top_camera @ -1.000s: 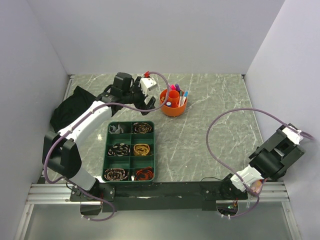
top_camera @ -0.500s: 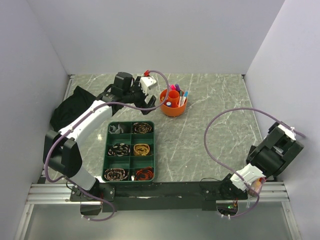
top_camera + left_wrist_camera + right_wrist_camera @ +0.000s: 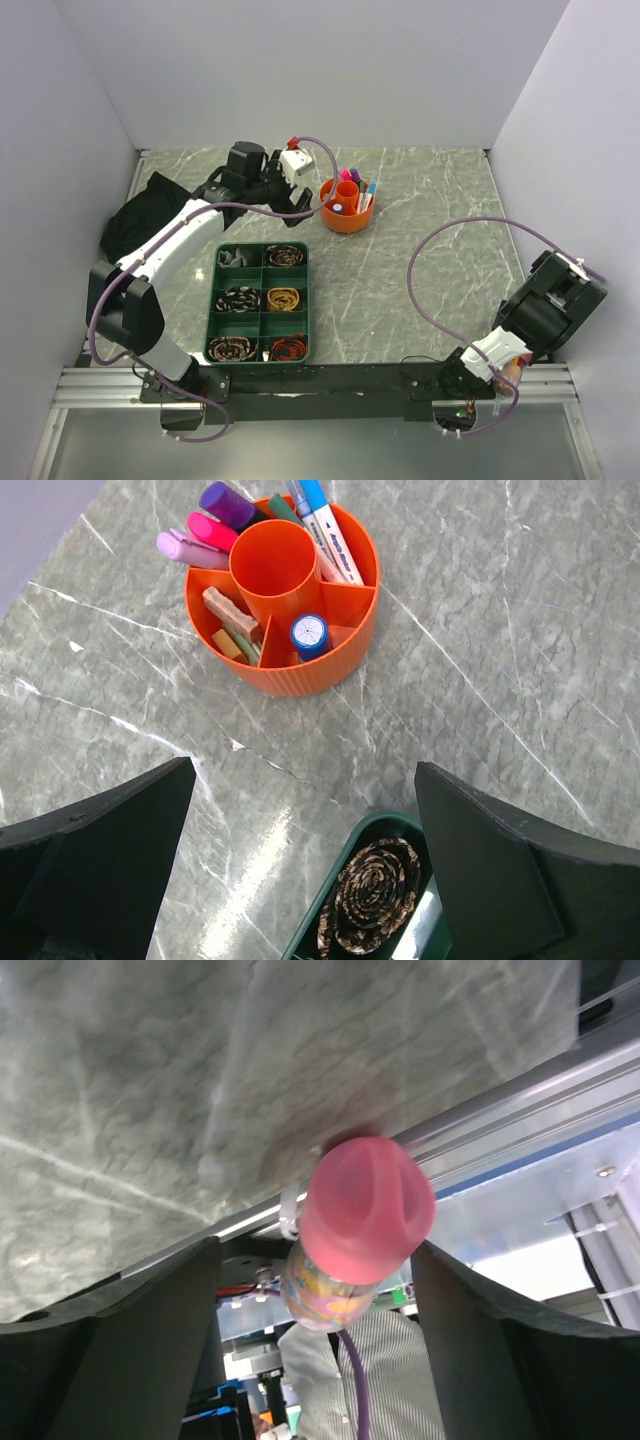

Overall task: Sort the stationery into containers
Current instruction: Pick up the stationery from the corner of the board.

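Note:
The round orange pot (image 3: 347,215) stands at the back middle of the table. In the left wrist view the pot (image 3: 300,675) holds pink (image 3: 215,530) and purple (image 3: 228,500) markers, a blue-and-white marker (image 3: 325,525), a beige block (image 3: 230,612) and a blue-capped piece (image 3: 309,633) round its central tube (image 3: 272,565). My left gripper (image 3: 298,200) (image 3: 305,860) hovers just left of the pot, open and empty. My right gripper (image 3: 497,358) (image 3: 315,1340) is folded low at the near right edge, open, with a pink-capped bottle between its fingers.
A green six-compartment tray (image 3: 262,345) of coiled bands lies left of centre; its corner (image 3: 345,850) shows below my left gripper. A black cloth (image 3: 140,215) lies at the far left. The pink-capped bottle (image 3: 365,1210) hangs at the table's near edge by the right arm's base.
The right arm has folded lower and drawn in toward the near edge. The left gripper has stayed by the pot.

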Tool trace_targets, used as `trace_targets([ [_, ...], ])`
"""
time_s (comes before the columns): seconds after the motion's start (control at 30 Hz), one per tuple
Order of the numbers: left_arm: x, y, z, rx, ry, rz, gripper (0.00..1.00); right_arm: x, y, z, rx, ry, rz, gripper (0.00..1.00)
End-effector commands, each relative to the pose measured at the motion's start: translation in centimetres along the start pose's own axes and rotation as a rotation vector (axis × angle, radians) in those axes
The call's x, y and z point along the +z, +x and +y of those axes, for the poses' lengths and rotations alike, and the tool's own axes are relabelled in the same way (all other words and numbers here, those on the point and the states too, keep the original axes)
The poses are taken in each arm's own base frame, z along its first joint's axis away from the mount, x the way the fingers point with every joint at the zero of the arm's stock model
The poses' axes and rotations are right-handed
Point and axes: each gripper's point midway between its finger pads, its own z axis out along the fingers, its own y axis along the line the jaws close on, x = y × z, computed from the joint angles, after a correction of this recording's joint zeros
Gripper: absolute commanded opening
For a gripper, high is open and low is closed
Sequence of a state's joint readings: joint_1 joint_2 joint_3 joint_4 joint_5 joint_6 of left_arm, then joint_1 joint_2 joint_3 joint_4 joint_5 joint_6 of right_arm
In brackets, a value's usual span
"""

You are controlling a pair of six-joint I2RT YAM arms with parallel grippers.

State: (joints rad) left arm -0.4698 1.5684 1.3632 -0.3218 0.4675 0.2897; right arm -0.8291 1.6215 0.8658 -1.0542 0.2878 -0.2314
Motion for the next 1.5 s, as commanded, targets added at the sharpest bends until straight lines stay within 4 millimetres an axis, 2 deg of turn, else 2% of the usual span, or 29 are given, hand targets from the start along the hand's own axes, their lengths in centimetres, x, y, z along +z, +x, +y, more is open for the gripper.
trace_targets([
  [0.0, -0.7, -2.2, 0.1, 0.006, -0.004, -0.053, 0.99, 0.0, -1.6, -1.1, -0.003, 0.051, -0.038, 0.81],
  [0.1, -0.8, -2.0, 0.0, -0.003, -0.005, -0.050, 0.99, 0.3, -2.0, -0.9, -0.033, 0.052, -0.049, 0.73],
  [0.13, -0.9, -2.0, 0.0, -0.001, -0.007, -0.050, 1.00, 0.3, -1.9, -0.6, -0.045, 0.045, -0.052, 0.65],
  [0.23, -1.0, -1.8, 0.1, -0.001, -0.016, -0.046, 1.00, 0.1, -1.8, 0.8, -0.123, 0.030, -0.068, 0.53],
  [0.4, -1.0, -2.2, 0.1, 0.001, -0.016, -0.053, 0.99, -1.2, -1.8, 4.6, -0.292, 0.002, -0.159, 0.47],
  [0.5, -0.9, -2.1, 0.1, 0.008, -0.009, -0.050, 1.00, -2.9, -2.2, 6.4, -0.372, -0.002, -0.236, 0.40],
  [0.53, -0.8, -2.1, 0.1, 0.010, -0.008, -0.052, 0.99, -3.5, -2.3, 7.2, -0.414, -0.009, -0.261, 0.35],
  [0.63, -0.6, -2.2, 0.2, 0.008, -0.004, -0.054, 0.99, -5.2, -3.5, 8.1, -0.471, -0.008, -0.330, 0.27],
  [0.87, -0.2, -2.9, 0.5, 0.012, -0.008, -0.073, 0.99, -11.9, -8.7, 11.7, -0.613, -0.014, -0.585, 0.19],
  [1.07, 0.0, -3.4, 0.8, 0.008, -0.011, -0.083, 0.99, -16.6, -11.8, 16.5, -0.723, -0.046, -0.766, 0.14],
  [1.23, -0.1, -3.6, 1.2, 0.010, -0.035, -0.082, 0.99, -19.8, -12.6, 20.4, -0.805, -0.077, -0.926, 0.12],
  [1.47, -0.5, -2.9, 1.5, 0.025, -0.065, -0.062, 0.99, -23.5, -12.1, 23.7, -0.851, -0.153, -1.081, 0.08],
])
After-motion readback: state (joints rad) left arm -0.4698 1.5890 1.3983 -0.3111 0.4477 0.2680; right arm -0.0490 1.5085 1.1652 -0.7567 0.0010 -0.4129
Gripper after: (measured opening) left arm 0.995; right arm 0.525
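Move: The pink-capped stationery is almost between the right hand's open fingers, its middle about 3 cm below them, 1 cm back and 1 cm to the right, nearer one finger. The board's front right corner lies roughly 7 cm to the right and 3 cm ahead, a few centimetres lower; the orange pen holder stands some 38 cm ahead and 34 cm left, about level. From the left hand the stationery is about 32 cm back, 43 cm right and 23 cm down. The right hand eases about 1 cm to the right and slightly down while its fingers close and pinch the pink cap from both sides, the bottle body left sticking out below the tips. Keeping that grip, it carries the stationery in from the board's front right corner, some 27 cm forward, 12 cm left and 8 cm up over the board towards the orange pen holder, the wrist turning counter-clockwise about 55 degrees as the fingertips swing from pointing down and back to down and slightly forward. ##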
